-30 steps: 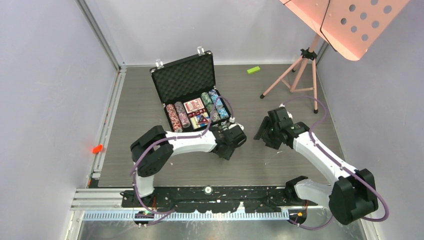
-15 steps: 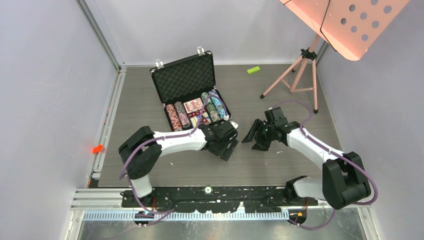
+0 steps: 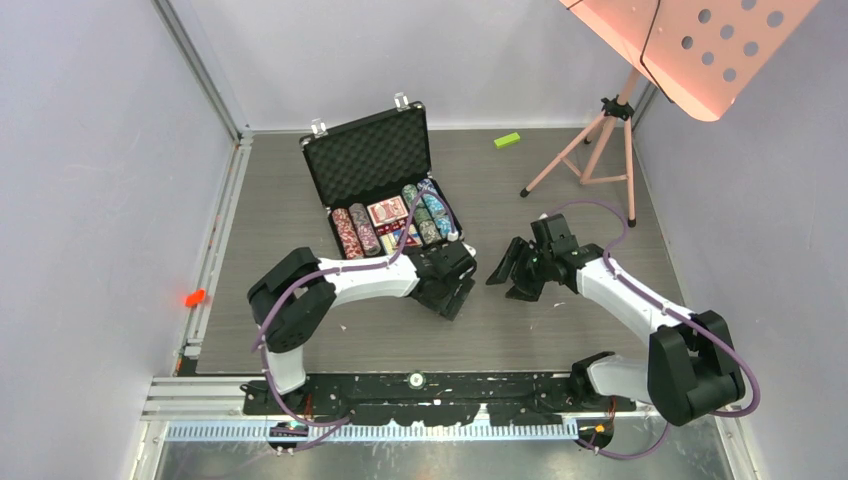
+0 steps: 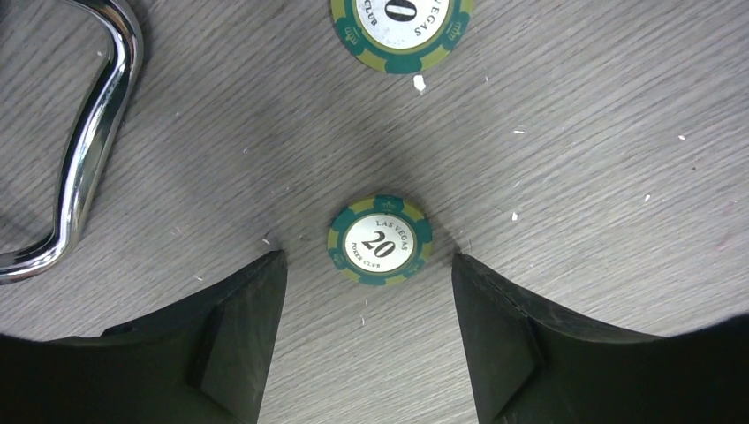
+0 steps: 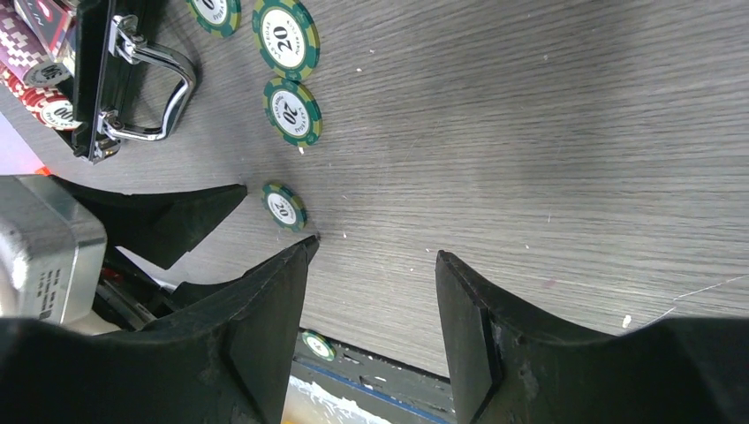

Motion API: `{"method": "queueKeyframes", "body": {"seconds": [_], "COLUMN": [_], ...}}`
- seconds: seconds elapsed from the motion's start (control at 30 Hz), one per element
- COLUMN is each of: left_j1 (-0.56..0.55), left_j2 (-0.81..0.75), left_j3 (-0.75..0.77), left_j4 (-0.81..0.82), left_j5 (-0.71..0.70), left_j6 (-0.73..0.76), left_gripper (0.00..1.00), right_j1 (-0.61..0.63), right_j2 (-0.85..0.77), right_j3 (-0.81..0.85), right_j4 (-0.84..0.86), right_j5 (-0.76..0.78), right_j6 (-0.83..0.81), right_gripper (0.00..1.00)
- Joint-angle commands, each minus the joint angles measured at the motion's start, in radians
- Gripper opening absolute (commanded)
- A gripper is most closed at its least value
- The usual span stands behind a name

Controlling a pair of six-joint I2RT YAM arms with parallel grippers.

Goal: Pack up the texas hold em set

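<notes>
The black briefcase (image 3: 330, 170) of the texas hold em set stands open at the back middle, foam lid up. Rows of striped chips (image 3: 355, 232) and a red-backed card deck (image 3: 386, 211) fill its base. Its silver handle (image 4: 84, 150) faces the arms. Several green "20" chips lie loose on the table in front of it. One green chip (image 4: 381, 240) lies flat between the tips of my left gripper (image 3: 455, 287), which is open over it. My right gripper (image 5: 375, 249) is open and empty just right of there (image 3: 503, 280). Red dice show in the case.
Two more green chips (image 5: 284, 35) (image 5: 293, 110) lie between the handle and the left gripper. Another chip (image 5: 318, 344) sits on the black base rail past the table's near edge. A green block (image 3: 507, 140) and a pink tripod stand (image 3: 600, 140) are at the back right.
The left gripper has opened and shifted slightly left. The right arm has swung left and down, bringing its gripper close beside the left one.
</notes>
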Motion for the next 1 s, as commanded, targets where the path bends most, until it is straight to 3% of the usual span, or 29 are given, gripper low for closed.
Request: {"method": "queueKeyframes", "body": {"seconds": [0.0, 0.1, 0.3, 0.43, 0.9, 0.97], "left_j1": [0.006, -0.001, -0.001, 0.006, 0.171, 0.174], "left_j2": [0.03, 0.039, 0.08, 0.079, -0.046, -0.045], "left_j3": [0.037, 0.03, 0.03, 0.015, -0.178, -0.167], "left_j4": [-0.015, -0.012, -0.011, 0.01, 0.261, 0.225], "left_j5": [0.013, -0.01, 0.007, 0.021, 0.383, 0.356], "left_j6": [0.008, 0.005, -0.001, -0.003, 0.026, 0.029], "left_gripper": [0.7, 0.67, 0.44, 0.37, 0.35, 0.43], "right_j1": [-0.004, -0.004, -0.003, -0.004, -0.001, -0.001], "right_j2": [-0.042, -0.04, -0.031, -0.028, 0.071, 0.087], "right_j3": [0.035, 0.034, 0.04, 0.042, 0.008, 0.011], "right_j4": [-0.014, -0.015, -0.015, -0.015, 0.13, 0.143], "right_j5": [0.033, 0.037, 0.037, 0.038, -0.107, -0.113], "right_j6": [-0.005, -0.005, -0.008, -0.014, 0.031, 0.037], "right_gripper": [0.61, 0.61, 0.6, 0.6, 0.58, 0.58]}}
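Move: The green 20 chip lies almost exactly at the left hand, about 1 cm below the point between its open fingers. The next green chip is some 6 cm ahead and 5 cm right of the left hand, a further chip about 10 cm ahead and 7 cm right, and the case's chrome handle roughly 8 cm ahead and 5 cm left. From the right hand, the chip at the left hand's fingers is about 14 cm left, 3 cm back and 6 cm lower. The left hand stays low over the green 20 chip and closes its fingers from well open to a bit over a third, bringing the tips onto the chip's opposite edges in a flat pinch while it eases slightly forward, about 1 cm in all. Once they have closed, it barely rises and its wrist tilts some 15 degrees so that the fingers point more to the right, while the right hand, still open, ends by edging about 1 cm left towards the chip. ##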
